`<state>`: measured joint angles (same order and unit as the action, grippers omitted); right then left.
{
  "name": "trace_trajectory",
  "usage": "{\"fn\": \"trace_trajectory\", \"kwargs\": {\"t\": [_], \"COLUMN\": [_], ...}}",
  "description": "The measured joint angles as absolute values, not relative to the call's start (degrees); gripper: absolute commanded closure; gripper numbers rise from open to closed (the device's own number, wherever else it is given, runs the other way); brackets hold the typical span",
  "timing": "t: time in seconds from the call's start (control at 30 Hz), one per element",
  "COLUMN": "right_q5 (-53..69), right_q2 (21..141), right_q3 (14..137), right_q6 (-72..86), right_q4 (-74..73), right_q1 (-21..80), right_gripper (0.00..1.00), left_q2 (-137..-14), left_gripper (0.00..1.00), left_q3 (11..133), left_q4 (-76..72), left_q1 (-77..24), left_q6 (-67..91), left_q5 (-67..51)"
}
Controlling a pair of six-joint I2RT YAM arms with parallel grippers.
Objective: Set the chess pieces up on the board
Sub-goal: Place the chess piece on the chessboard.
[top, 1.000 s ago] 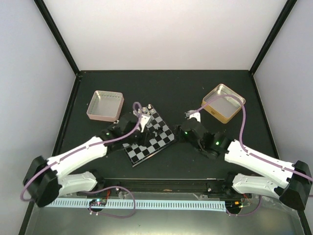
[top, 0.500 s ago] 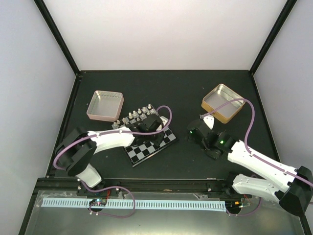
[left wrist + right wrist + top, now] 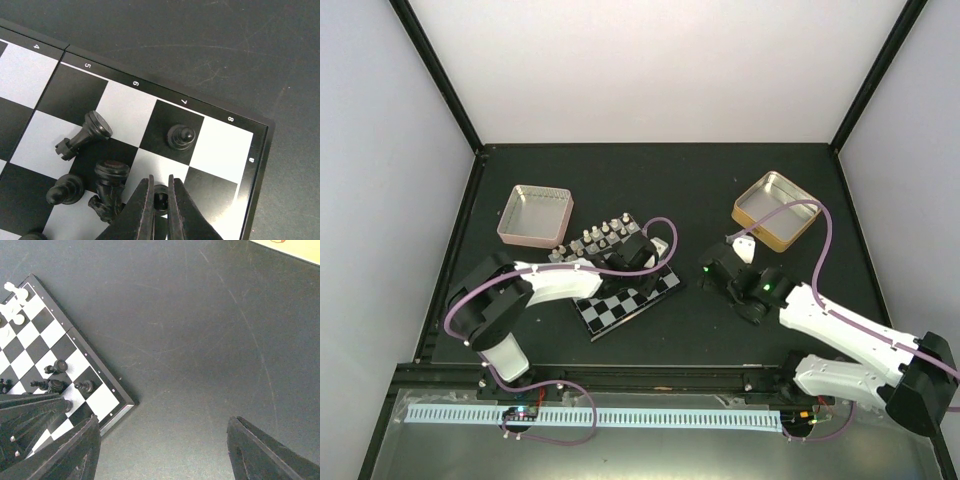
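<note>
The board (image 3: 616, 308) lies tilted at table centre-left. Pale chess pieces (image 3: 592, 238) stand in a row along its far-left edge. In the left wrist view my left gripper (image 3: 160, 189) is shut on a small black piece (image 3: 161, 199) standing over a white square near the board's right corner (image 3: 250, 150). Close by, a black pawn (image 3: 180, 136) stands upright, one black piece (image 3: 85, 134) lies toppled, and other black pieces (image 3: 109, 176) cluster beside the fingers. My right gripper (image 3: 160, 452) hovers open over bare table just right of the board (image 3: 50, 352), holding nothing.
A pink tin (image 3: 535, 213) sits behind the board to the left, empty inside. A gold tin (image 3: 777, 210) stands at the back right, its corner (image 3: 295, 250) showing in the right wrist view. Dark table (image 3: 200, 340) lies between board and gold tin.
My left gripper has swung from the board's middle to its right side. The right gripper has shifted only slightly.
</note>
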<state>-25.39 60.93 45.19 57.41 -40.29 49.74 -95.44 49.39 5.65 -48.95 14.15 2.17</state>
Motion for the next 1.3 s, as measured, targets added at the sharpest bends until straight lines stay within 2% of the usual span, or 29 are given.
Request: {"fn": "trace_trajectory", "kwargs": {"t": [0.23,0.57,0.67,1.0,1.1,1.3], "right_q5": [-25.4,-25.3,-25.3,-24.5,-24.3,-23.8], "right_q2": [61.7,61.8,61.8,61.2,61.1,61.0], "right_q3": [45.2,45.2,45.2,45.2,45.2,45.2], "right_q6": [57.4,57.4,57.4,57.4,57.4,57.4], "right_q4": [-40.2,-39.8,-39.8,-39.3,-39.0,-38.9], "right_q1": [49.7,49.7,49.7,49.7,49.7,49.7], "right_gripper": [0.30,0.30,0.30,0.30,0.30,0.30], "left_q2": [-96.1,-96.1,-96.1,-95.7,-95.0,-92.9], "left_gripper": [0.98,0.79,0.71,0.59,0.58,0.64], "left_q3": [49.4,49.4,49.4,51.6,51.6,51.6], "left_q4": [4.6,4.7,4.8,8.1,8.7,10.5], "left_q1": [-48.9,-48.9,-48.9,-48.6,-48.0,-45.3], "left_q6": [13.9,13.6,13.7,15.6,16.6,19.5], "left_q5": [3.2,2.5,2.1,1.4,0.1,-3.0]}}
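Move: The left gripper holds the black pawn upright at its base square, the white one right beneath it, some 2 cm under the pads. Another black pawn stands about 1 cm ahead and 3 cm to the right; the toppled knight is 2 cm ahead and 2 cm left, and the toppled rook lies 5 cm straight ahead. From the idle right gripper that white square is about 4 cm ahead, 15 cm left and 12 cm below. Hold the left gripper down over the white square, practically in place, and open the fingers from nearly shut to a bit under half, so the pinch on the pawn ends. Then draw the hand up off it by about 2 cm, easing slightly left and forward near the end, with the wrist tilting some 5 to 10 degrees, fingers kept open. ##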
